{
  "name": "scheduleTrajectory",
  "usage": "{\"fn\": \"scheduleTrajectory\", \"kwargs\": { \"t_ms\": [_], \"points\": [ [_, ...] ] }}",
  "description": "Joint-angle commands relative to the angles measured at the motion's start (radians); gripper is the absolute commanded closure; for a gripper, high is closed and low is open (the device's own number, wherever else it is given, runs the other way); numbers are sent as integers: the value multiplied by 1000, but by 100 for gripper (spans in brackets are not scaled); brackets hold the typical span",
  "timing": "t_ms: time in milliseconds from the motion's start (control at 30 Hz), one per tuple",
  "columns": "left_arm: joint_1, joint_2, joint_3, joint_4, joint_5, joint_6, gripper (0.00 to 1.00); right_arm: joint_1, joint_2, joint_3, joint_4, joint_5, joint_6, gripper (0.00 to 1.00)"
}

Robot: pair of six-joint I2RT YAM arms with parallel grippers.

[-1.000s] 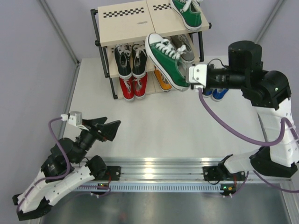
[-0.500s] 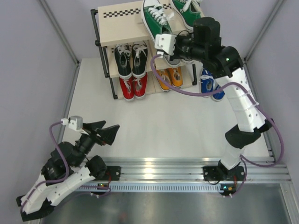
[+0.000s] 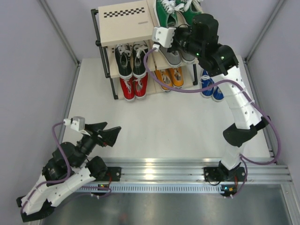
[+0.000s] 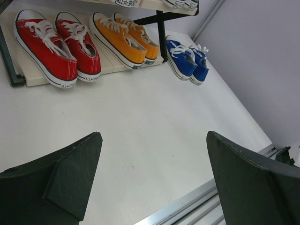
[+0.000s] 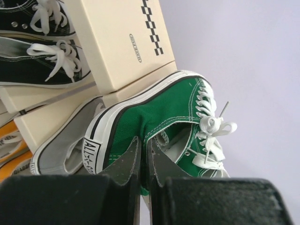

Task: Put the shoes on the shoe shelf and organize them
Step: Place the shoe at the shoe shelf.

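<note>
My right gripper is shut on the heel collar of a green shoe. It holds the shoe over the top board of the shoe shelf, beside a second green shoe. On the shelf stand a black pair, a red pair, an orange pair and grey shoes. A blue pair sits on the table right of the shelf. My left gripper hangs open near the front left, holding nothing.
The white table lies between the shelf and the arms. A metal rail runs along the near edge. Grey walls and slanted frame posts close in the left and right sides.
My right arm has swung the green shoe up and back, from in front of the shelf to its top tier. My left arm has barely moved and stays open.
</note>
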Motion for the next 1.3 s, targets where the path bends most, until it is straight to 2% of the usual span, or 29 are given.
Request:
{"fn": "scheduleTrajectory", "kwargs": {
  "t_ms": [0,200,733,933,967,1267],
  "points": [
    [1,-7,-2,12,12,15,2,-9,-6,40,215,45,-75,100],
    [1,-8,-3,10,12,18,2,-23,7,12,236,40,-127,99],
    [1,-8,-2,12,12,13,2,-63,21,3,304,89,-140,86],
    [1,-8,-3,12,7,16,2,-63,21,-18,313,88,-129,75],
    [1,-8,-2,12,7,15,2,-63,20,-23,313,89,-127,70],
    [1,-8,-2,10,6,13,2,-63,-15,-49,267,72,-81,54]
  ]
}}
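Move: The right hand still pinches the second green shoe by its collar near the heel. Its place, the left half of the top shelf's right bay, has its middle about 9 cm ahead, 1 cm left and 5 cm below. The first green shoe stands level with that place, 9 cm to its right; the grey pair is one shelf down, about 6 cm ahead of the hand, neither left nor right, 20 cm below. From the left hand, the place is roughly 35 cm ahead, 30 cm right and 20 cm up. The right hand eases about 4 cm forward and up, tips up some 15 degrees, and opens around the heel. ##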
